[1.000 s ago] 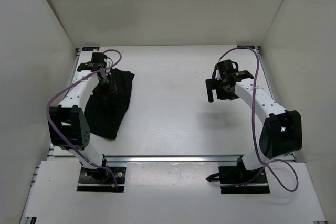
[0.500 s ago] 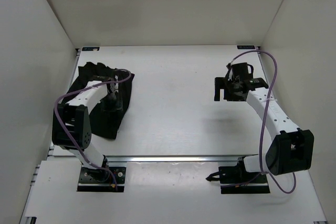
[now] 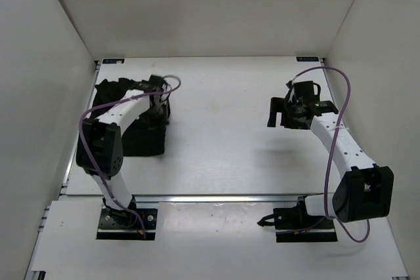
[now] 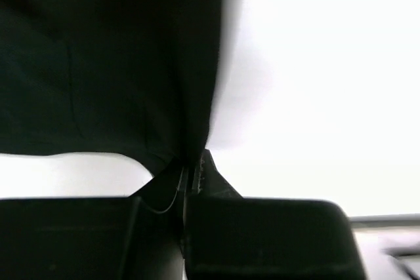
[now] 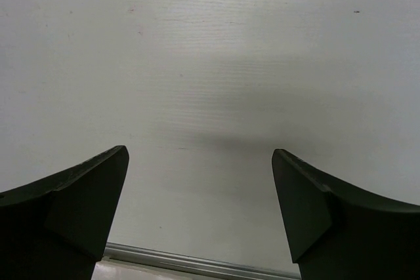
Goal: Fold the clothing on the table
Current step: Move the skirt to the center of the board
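The black clothing (image 3: pixel 139 141) lies bunched at the left side of the white table (image 3: pixel 223 136). My left gripper (image 3: pixel 161 104) is over its far right edge. In the left wrist view the left gripper (image 4: pixel 192 164) is shut on a pinch of the clothing (image 4: pixel 98 63), which spreads up and to the left of the jaws. My right gripper (image 3: pixel 285 113) hovers over bare table on the right side, well apart from the clothing. It stands open in the right wrist view (image 5: pixel 200 162), with only the table (image 5: pixel 210 63) between its fingers (image 5: pixel 92 188).
White enclosure walls (image 3: pixel 46 83) rise close on the left, right and far sides. A metal rail (image 3: pixel 216 198) runs along the table's near edge and also shows below the right gripper (image 5: pixel 197 263). Purple cables (image 3: pixel 335 77) loop from both arms.
My left gripper came down from the far left corner onto the clothing's right edge, moved right and shut on it. The clothing bunched up shorter. The right gripper shifted slightly right.
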### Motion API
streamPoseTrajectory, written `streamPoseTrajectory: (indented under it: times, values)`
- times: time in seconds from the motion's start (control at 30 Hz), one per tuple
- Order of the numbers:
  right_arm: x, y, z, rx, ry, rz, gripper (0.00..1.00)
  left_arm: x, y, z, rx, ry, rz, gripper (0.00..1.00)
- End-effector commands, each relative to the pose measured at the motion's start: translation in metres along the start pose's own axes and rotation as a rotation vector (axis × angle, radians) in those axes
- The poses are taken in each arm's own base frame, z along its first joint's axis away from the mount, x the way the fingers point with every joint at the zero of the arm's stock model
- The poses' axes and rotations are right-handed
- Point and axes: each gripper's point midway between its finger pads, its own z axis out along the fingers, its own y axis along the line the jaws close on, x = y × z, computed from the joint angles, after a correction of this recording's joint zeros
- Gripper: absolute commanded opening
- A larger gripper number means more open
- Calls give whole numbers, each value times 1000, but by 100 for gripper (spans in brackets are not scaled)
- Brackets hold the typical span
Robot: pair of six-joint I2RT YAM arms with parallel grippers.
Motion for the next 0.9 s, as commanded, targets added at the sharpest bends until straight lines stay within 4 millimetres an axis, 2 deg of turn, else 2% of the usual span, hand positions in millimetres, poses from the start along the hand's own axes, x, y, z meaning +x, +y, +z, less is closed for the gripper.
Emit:
streamPoseTrajectory:
  times: [0.0,0.03,0.07,0.1,0.13,0.17,0.2,0.23,0.33,0.4,0.47,0.5,0.57,0.6,0.63,0.67,0.7,0.77,0.8,0.87]
  values:
    - [-13,-6,-11,-10,-74,55,88,-64,-96,-60,253,-149,36,0]
    - [-12,-11,-13,-9,-74,70,88,-83,-128,-82,328,-181,70,0]
    - [-14,-12,-13,-16,-82,74,88,-99,-163,-120,445,-235,95,0]
    - [-12,-14,-15,-14,-86,79,88,-97,-190,-124,532,-186,99,0]
    - [-13,-15,-19,-11,-101,79,88,-115,-207,-146,615,-232,102,0]
    - [-11,-18,-19,0,-94,84,88,-114,-226,-167,716,-210,82,0]
    - [-12,-18,-21,-4,-103,86,88,-120,-236,-179,776,-220,56,0]
    - [-14,-22,-23,-3,-114,99,88,-117,-246,-193,850,-213,71,0]
    - [-12,-28,-25,0,-119,110,88,-116,-243,-228,936,-263,44,0]
    - [-11,-26,-25,-15,-119,116,88,-112,-216,-223,950,-260,-16,0]
    - [-9,-25,-24,-24,-118,116,87,-118,-194,-216,934,-293,-59,0]
    - [-6,-25,-23,-25,-109,122,87,-114,-177,-203,917,-287,-84,0]
    - [-5,-22,-19,-45,-104,130,88,-87,-151,-170,887,-211,-144,0]
    - [-1,-18,-14,-72,-85,133,88,-73,-142,-144,875,-163,-173,0]
    - [-2,-14,-11,-95,-91,146,89,-68,-135,-148,893,-194,-176,0]
    - [-2,-10,-10,-121,-94,151,88,-52,-127,-132,878,-164,-202,0]
    - [0,-5,-2,-151,-87,183,89,-46,-127,-129,898,-157,-207,0]
    - [13,-3,17,-165,-38,246,89,-19,-116,-103,865,-113,-248,0]
    - [11,2,21,-186,-39,265,88,-15,-111,-96,847,-114,-251,0]
    - [17,8,35,-194,1,309,87,10,-100,-74,797,-60,-265,0]
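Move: The left hand already has the skirt's right-hand part pinched just above the table. The middle of the skirt lies about 8 cm to its left and level with it in reach. The centre of the board, where the skirt is to go, is some 13 cm to the hand's right, 4 cm below. The metal front rail is about 21 cm straight back. From the open right hand, the board's centre lies roughly 20 cm to the left and 11 cm below. Keeping its pinch on the skirt, the left hand flings it right and up with a forward reach, some 20 cm across and 20 cm high, then comes back left, down and back, ending about 10 cm right of its start. The wrist tips until the fingers slant rightward, some 45 degrees. The empty, open right hand drifts 3 cm right, returns and dips about 3 cm. ##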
